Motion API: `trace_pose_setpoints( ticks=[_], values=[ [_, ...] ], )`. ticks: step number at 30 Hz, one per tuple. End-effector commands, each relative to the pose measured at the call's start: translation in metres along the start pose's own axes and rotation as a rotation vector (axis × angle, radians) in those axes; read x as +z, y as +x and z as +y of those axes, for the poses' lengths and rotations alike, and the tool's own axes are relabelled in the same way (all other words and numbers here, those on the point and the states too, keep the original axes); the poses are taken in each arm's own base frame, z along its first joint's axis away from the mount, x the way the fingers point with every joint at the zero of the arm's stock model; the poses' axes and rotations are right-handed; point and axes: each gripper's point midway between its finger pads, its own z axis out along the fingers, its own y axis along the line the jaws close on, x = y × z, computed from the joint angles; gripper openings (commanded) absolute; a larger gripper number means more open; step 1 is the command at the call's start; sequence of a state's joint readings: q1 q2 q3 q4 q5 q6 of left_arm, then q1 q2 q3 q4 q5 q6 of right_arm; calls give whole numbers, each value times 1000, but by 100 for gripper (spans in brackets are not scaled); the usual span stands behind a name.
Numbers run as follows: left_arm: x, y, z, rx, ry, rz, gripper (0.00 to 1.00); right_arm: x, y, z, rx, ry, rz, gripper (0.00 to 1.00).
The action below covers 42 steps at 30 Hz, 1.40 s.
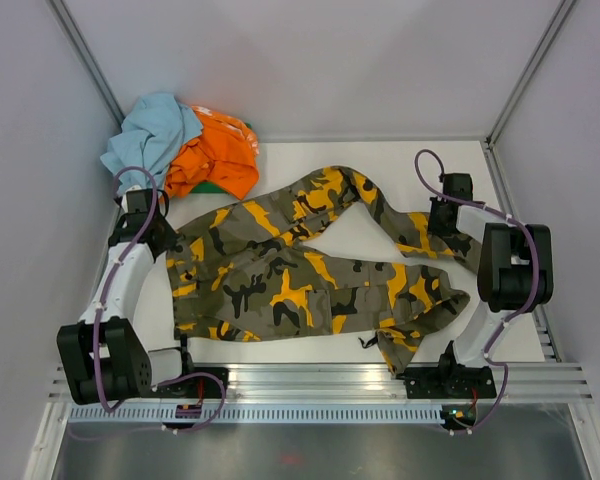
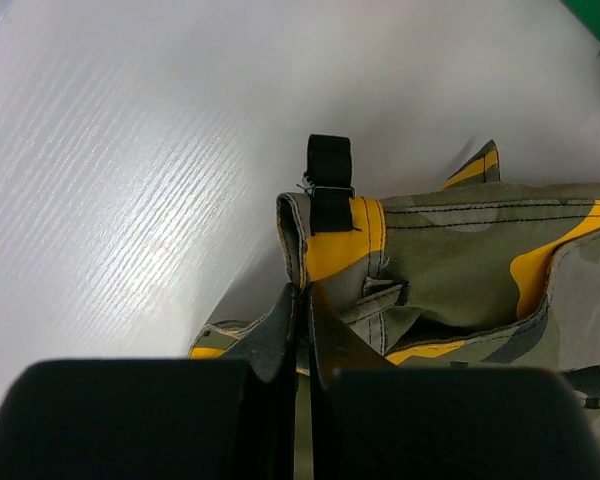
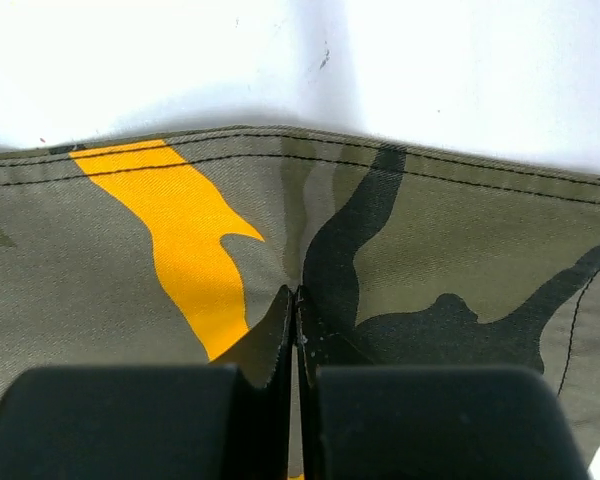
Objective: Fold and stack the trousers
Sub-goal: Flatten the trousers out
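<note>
The camouflage trousers (image 1: 300, 275) lie spread across the white table, waist to the left, with one leg arching to the back right and the other along the front. My left gripper (image 1: 161, 240) is at the waist's left edge. In the left wrist view it (image 2: 305, 297) is shut on the waistband cloth (image 2: 450, 250), just below a black belt loop (image 2: 330, 165). My right gripper (image 1: 443, 222) sits on the far leg at the right. In the right wrist view it (image 3: 296, 295) is shut on a small pucker of that leg's cloth (image 3: 430, 230).
A pile of other clothes lies at the back left corner: a light blue piece (image 1: 150, 130) and an orange one (image 1: 215, 155), with a bit of green beneath. Grey walls close in the table (image 1: 380, 160) on three sides. A metal rail (image 1: 310, 385) runs along the near edge.
</note>
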State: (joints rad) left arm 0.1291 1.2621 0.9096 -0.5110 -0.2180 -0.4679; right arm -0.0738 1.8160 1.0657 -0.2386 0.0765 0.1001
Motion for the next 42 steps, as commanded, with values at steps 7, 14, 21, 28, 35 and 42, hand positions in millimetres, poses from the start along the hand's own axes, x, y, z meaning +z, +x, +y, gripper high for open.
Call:
trace_pose_setpoints(
  ticks=[7, 14, 21, 28, 35, 42],
  values=[
    [-47, -23, -2, 82, 69, -57, 2, -61, -64, -33, 104, 85, -150, 0],
    [-78, -41, 16, 23, 59, -67, 2, -80, -113, -70, 189, 148, -233, 0],
    [-78, -64, 62, -77, -28, -113, 2, -84, -139, -88, 193, 187, -274, 0],
    [-67, -83, 75, -170, -16, -138, 2, -96, -155, -105, 157, 238, -272, 0],
    [-23, -99, 102, -199, -151, -149, 2, -24, -142, -73, 99, 33, -138, 0],
    [13, -98, 123, -213, -267, -131, 2, -6, -175, -57, 91, -60, -224, 0]
  ],
)
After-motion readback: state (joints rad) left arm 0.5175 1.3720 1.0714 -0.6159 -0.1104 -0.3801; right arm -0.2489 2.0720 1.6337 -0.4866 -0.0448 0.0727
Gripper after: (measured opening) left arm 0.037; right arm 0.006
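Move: My right hand is down on the table, already pinching a trouser leg. The bare table it is bound for lies about 9 cm ahead and 8 cm right; that leg's hem is some 9 cm right and 6 cm back, the other leg's crumpled end roughly 24 cm back and 5 cm left. My left hand holds the waist corner above the table. The bare strip by the left rail is about 11 cm left and 3 cm back, the blue cloth 22 cm ahead, 6 cm left, the orange cloth 21 cm ahead, 9 cm right. I stretch the trousers between my two closed grippers. My right hand lifts the leg about 14 cm while swinging right, then carries it forward and lowers it towards the far right of the table, still some way up. My left hand rises and eases back, then pulls the waist corner about 11 cm left towards the rail, turning some 15 degrees counter-clockwise and sinking again; both keep their pinch. ##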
